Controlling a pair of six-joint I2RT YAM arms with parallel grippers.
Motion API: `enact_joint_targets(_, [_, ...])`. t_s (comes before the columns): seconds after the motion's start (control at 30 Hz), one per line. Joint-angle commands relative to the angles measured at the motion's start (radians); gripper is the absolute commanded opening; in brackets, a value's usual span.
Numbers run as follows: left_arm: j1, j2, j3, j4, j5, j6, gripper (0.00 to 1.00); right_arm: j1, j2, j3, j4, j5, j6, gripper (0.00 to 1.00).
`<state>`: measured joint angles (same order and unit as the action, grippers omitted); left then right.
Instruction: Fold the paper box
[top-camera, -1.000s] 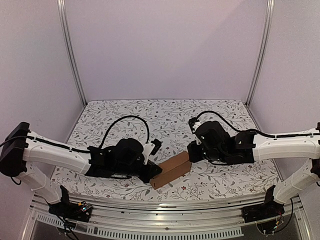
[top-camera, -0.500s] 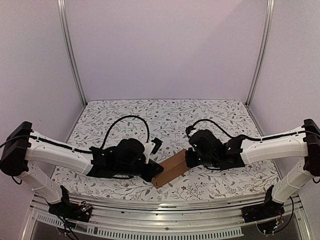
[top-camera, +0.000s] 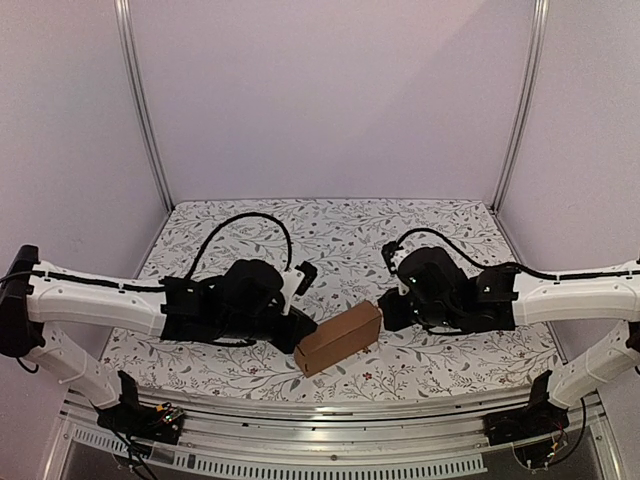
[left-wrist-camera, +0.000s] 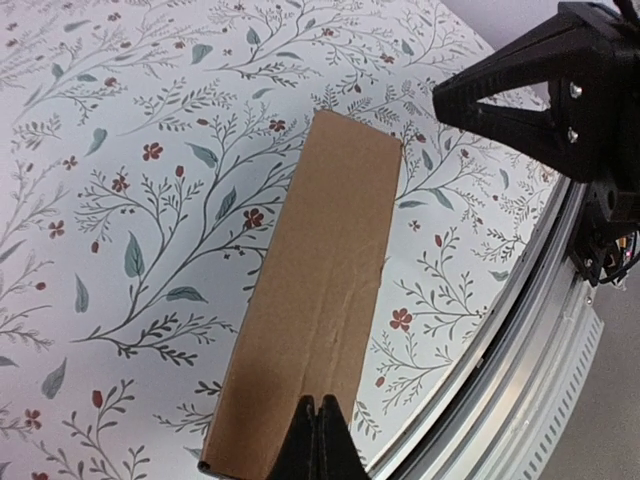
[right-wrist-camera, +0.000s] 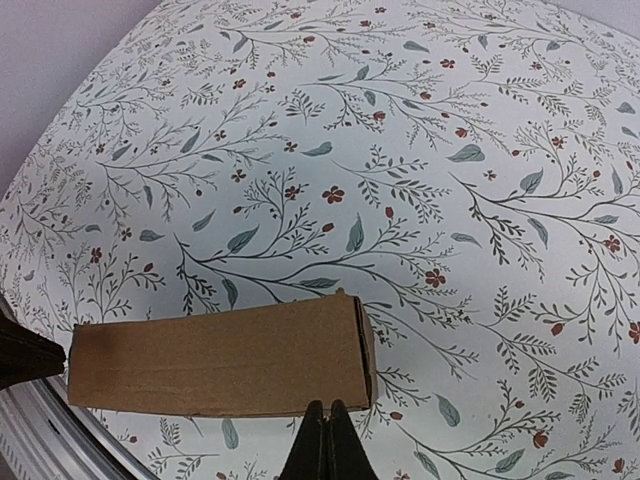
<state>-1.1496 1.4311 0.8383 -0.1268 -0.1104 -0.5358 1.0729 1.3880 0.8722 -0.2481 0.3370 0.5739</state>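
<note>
The paper box (top-camera: 339, 337) is a closed brown oblong carton lying slantwise on the floral table near the front edge. My left gripper (top-camera: 298, 343) is shut at its near-left end. In the left wrist view the shut fingertips (left-wrist-camera: 321, 402) overlap the box (left-wrist-camera: 325, 270) at its near end, with nothing between them. My right gripper (top-camera: 384, 314) is shut at the box's far-right end. In the right wrist view that gripper (right-wrist-camera: 327, 407) sits at the lower edge of the box (right-wrist-camera: 215, 360), close to its closed end flap.
The floral table cover (top-camera: 330, 230) stretches back to white walls with metal corner posts (top-camera: 140, 100). An aluminium rail (left-wrist-camera: 520, 330) runs along the front edge, just beside the box. Black cables (top-camera: 245, 230) loop over both arms.
The right arm pushed in against the box and drew back a little to the right. The left arm shifted left. The box, first showing two stepped panels, now looks like one closed carton.
</note>
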Motion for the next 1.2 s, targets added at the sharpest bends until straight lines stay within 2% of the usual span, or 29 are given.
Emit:
enact_joint_targets(0.0, [0.026, -0.052, 0.042, -0.07, -0.043, 0.044, 0.0, 0.015, -0.05, -0.002, -0.029, -0.017, 0.023, 0.0])
enact_joint_targets(0.27, [0.094, -0.006, 0.085, -0.093, -0.05, 0.067, 0.0, 0.083, -0.012, -0.113, 0.061, 0.011, 0.176, 0.0])
enact_joint_targets(0.57, [0.14, 0.123, 0.102, -0.064, 0.044, 0.06, 0.0, 0.114, 0.156, -0.23, 0.352, -0.03, 0.429, 0.0])
enact_joint_targets(0.93, [0.148, 0.203, 0.122, -0.047, 0.103, 0.044, 0.0, 0.114, 0.29, -0.189, 0.454, 0.001, 0.518, 0.0])
enact_joint_targets(1.17, [0.149, 0.199, 0.117, -0.051, 0.15, 0.041, 0.0, 0.101, 0.318, -0.098, 0.455, -0.017, 0.468, 0.0])
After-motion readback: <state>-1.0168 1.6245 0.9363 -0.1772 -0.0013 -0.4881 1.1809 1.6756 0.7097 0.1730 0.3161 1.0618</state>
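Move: The paper box lies slantwise between the hands, its left end nearer the robot. Its middle is about 6 cm to the right of the left hand, 3 cm ahead and 8 cm below. From the right hand it is about 9 cm left, 3 cm back and 10 cm below; nothing else stands near it. Right hand drops about 10 cm against the box's near side; left hops 4 cm forward to its far side. ##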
